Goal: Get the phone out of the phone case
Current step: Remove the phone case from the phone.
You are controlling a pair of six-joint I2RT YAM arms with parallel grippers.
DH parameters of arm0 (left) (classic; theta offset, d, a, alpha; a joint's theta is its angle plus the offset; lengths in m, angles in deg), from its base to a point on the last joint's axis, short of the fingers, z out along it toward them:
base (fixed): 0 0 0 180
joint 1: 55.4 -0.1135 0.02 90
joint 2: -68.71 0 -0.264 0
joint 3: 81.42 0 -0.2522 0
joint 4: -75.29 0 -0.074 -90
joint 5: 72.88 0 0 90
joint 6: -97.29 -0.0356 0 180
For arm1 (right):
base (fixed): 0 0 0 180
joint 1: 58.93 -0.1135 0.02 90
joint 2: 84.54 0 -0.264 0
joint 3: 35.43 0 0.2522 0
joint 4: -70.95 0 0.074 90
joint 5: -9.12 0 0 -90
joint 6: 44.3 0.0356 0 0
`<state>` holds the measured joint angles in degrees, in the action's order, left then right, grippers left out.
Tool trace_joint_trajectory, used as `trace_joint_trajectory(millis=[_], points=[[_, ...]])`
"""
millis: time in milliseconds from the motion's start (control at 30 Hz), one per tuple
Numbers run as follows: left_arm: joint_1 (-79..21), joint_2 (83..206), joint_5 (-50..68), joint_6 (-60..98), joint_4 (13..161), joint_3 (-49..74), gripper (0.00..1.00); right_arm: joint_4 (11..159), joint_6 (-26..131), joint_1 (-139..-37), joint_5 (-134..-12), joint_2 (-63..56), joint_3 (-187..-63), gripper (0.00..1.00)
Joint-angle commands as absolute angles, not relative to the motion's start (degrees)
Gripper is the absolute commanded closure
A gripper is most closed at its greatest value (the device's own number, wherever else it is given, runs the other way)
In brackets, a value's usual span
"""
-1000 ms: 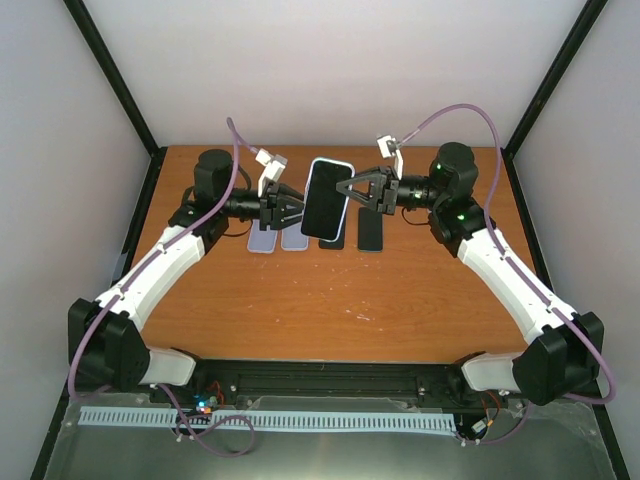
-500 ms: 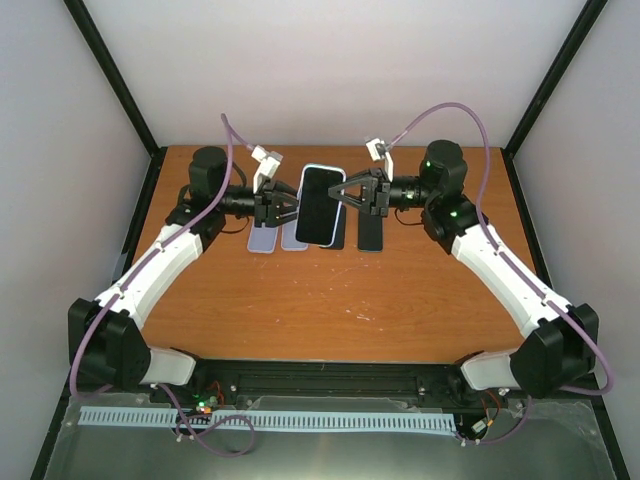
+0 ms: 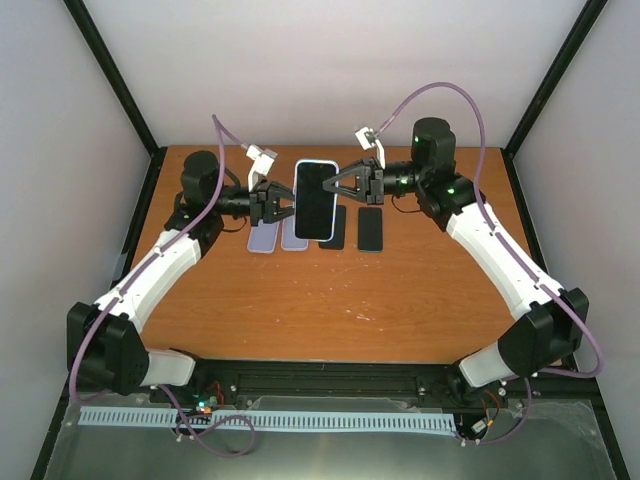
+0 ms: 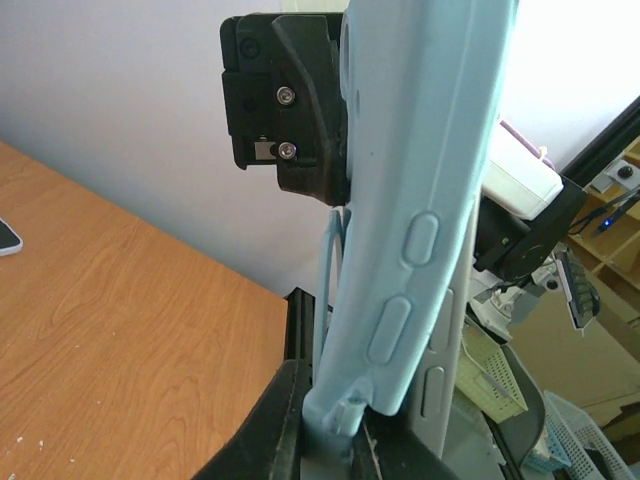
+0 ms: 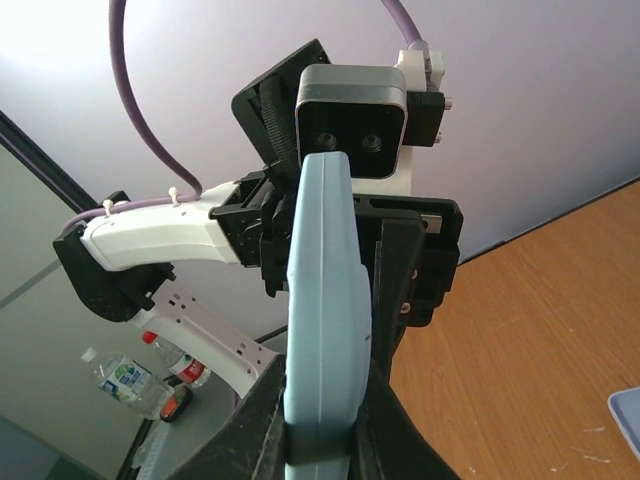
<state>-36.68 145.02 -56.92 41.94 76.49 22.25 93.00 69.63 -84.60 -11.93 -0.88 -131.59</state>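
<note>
The phone point(image 3: 316, 200) shows its black screen inside the light blue phone case point(image 3: 316, 163) and hangs upright in the air over the table's back. My left gripper point(image 3: 288, 207) is shut on the case's left edge, and my right gripper point(image 3: 340, 190) is shut on its right edge. In the left wrist view the fingers point(image 4: 270, 430) of my left gripper point(image 4: 335, 425) pinch the blue case's point(image 4: 420, 200) lower corner; a grey edge point(image 4: 436, 380) with button shapes shows beside it. The right wrist view has my right gripper point(image 5: 322, 440) clamped on the case's rim point(image 5: 325, 300).
Below the held phone, on the wooden table point(image 3: 340, 300), lie two pale blue slabs point(image 3: 262, 240) point(image 3: 293, 238) and two black phones point(image 3: 333, 228) point(image 3: 371, 229) in a row. Black frame posts stand at the back corners.
My right arm turned the phone a little. My left gripper, open beside the case before, has closed on its edge.
</note>
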Motion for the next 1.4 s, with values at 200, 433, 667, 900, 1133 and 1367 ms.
trace_joint_trajectory(millis=[200,433,667,900,1133,1367], points=[[-39.32,143.25,-51.63,56.76,63.91,25.57,0.99,104.02,63.04,-81.7,-9.33,2.61,-138.68,0.57],[-41.83,143.78,-48.02,62.42,64.38,27.64,0.99,110.15,56.47,-79.14,-16.25,2.42,-142.3,0.34],[-43.88,144.84,-37.68,66.67,78.3,25.35,0.99,112.78,48.85,-79.19,-27.94,-0.91,-140.28,0.25],[-44.89,145.77,-33.3,74.83,82.22,26.36,0.99,114.11,41.85,-82.48,-40.06,-2.79,-138.96,0.25],[-46.61,146.76,-34.54,82.04,80.09,28.8,0.99,113.83,30.75,-92.04,-56.54,-4.51,-135.73,0.25],[-46.66,147.15,-35.42,85.57,78.37,30.03,0.99,112.44,22.95,-100.76,-69.84,-3.1,-134.66,0.25]])
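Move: The light-blue case with its phone is held between both hands: its middle lies some 4 cm to the left hand's right and 1 cm above it. From the right hand it is about 3 cm left, 2 cm back and 2 cm below. On the table, the nearer lilac case lies about 15 cm ahead of the left hand, 2 cm to its left and 36 cm below; the nearer black phone lies about 14 cm ahead of the right hand, 2 cm right and 40 cm down. Keep the left gripper pinched on the case edge and carry it about 10 cm forward, as far down and 7 cm left, rolling forward over 50 degrees and turning counter-clockwise. Meanwhile open the right fingers wide off the far edge, draw forward and right, then swing back left and down, tipping the fingertips down some 25 degrees towards the phone. ##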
